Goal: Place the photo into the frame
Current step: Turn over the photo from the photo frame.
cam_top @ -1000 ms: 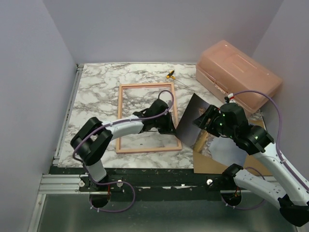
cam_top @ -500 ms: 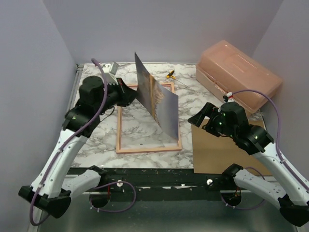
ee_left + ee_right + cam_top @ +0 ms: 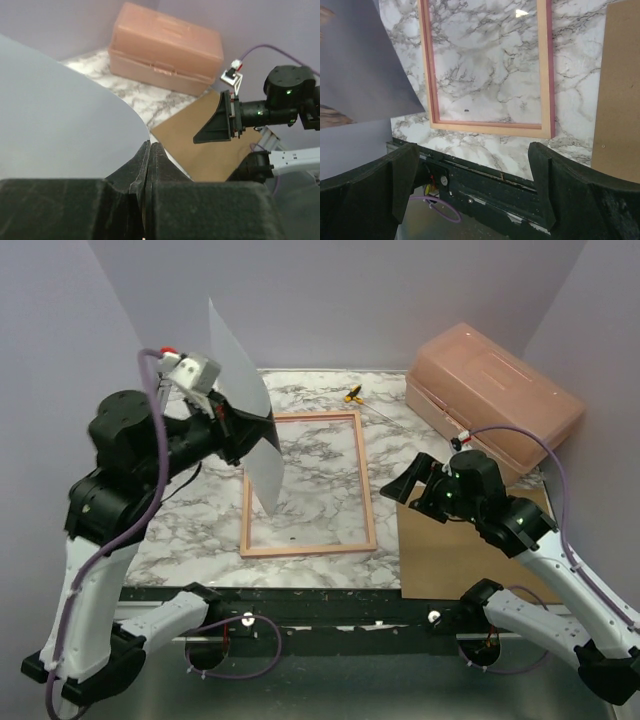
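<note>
The photo (image 3: 243,410) hangs upright in the air above the left side of the frame (image 3: 368,490), its plain white back towards the top camera. My left gripper (image 3: 222,427) is shut on the photo's right edge, and in the left wrist view the sheet (image 3: 60,120) runs out from between the closed fingers (image 3: 149,145). The frame lies flat on the marble, wood-coloured side up, with marble showing through it (image 3: 490,127). My right gripper (image 3: 405,490) stands open and empty to the right of the frame; its wrist view shows the jaws wide apart (image 3: 470,165) over the table's near edge.
A brown backing board (image 3: 460,550) lies flat at the front right, under the right arm. A salmon plastic box (image 3: 495,390) stands at the back right. A small yellow and black tool (image 3: 352,393) lies behind the frame. Walls close in the left, back and right.
The right gripper has opened wider. The left arm still holds the photo and has carried it up and to the left, over the frame's left side.
</note>
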Robot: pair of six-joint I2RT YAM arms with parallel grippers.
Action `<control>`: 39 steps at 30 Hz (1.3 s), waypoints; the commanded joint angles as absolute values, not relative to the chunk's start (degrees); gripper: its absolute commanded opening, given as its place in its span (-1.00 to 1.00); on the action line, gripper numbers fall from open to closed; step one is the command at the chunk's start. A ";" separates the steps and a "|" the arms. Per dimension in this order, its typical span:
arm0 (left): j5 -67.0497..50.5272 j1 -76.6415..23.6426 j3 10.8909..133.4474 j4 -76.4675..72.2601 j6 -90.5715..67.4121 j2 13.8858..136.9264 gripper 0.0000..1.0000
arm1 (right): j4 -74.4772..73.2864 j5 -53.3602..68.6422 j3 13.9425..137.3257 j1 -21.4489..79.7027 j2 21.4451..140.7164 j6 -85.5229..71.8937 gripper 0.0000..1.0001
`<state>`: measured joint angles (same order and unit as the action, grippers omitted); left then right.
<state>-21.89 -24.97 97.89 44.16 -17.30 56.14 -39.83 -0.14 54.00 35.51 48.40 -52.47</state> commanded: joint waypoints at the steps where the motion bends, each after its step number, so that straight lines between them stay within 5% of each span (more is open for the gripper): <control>1: -27.55 -26.18 89.18 42.81 -20.26 63.45 -1.00 | -38.32 2.11 51.87 35.24 47.21 -51.92 0.99; 11: -22.52 -36.27 79.54 34.46 -26.61 76.86 -1.00 | -38.14 1.84 45.79 35.24 44.15 -53.13 0.99; 19: -23.90 -39.60 83.76 26.54 -34.80 87.14 -0.99 | -37.09 1.13 41.01 35.24 42.44 -54.56 1.00; 21: -24.25 -40.77 86.21 24.78 -36.44 90.58 -0.74 | -37.00 0.68 40.25 35.24 41.94 -54.78 1.00; 24: -26.79 -41.05 88.57 20.82 -39.35 94.89 0.25 | -36.92 0.19 39.09 35.24 41.17 -55.00 1.00; 28: -27.07 -41.09 89.24 20.79 -39.54 95.37 0.81 | -36.58 -1.98 36.55 35.24 40.15 -55.58 0.99; 39: -22.77 -36.60 65.23 21.38 -40.01 73.98 0.95 | -20.62 7.11 29.02 35.20 44.60 -59.77 0.99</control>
<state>-24.23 -39.18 73.69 22.09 -38.48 82.48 -31.48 1.39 31.46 35.51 41.95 -56.90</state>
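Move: The left hand is high over the table with the photo still pinched at its edge; the wooden frame it is taking it to has its middle some 10 cm ahead, 5 cm to the right and about 48 cm below. From that hand, the brown board lies roughly 48 cm to the right and 4 cm back, and the yellow-handled tool 36 cm ahead and 17 cm to the right, both about as low. From the empty right hand, the frame's middle is about 8 cm ahead, 21 cm left and 22 cm down. The left hand sweeps the pinched photo down some 23 cm and across to the right over the frame, tipping its fingers about 40 degrees downward, then levels off still well above the table, draws on rightward and opens wide to let the photo go, before easing some 5 cm back left. Meanwhile the open, empty right hand sinks about 11 cm beside the frame's right edge, drawing slightly back and touching nothing that can be seen. ##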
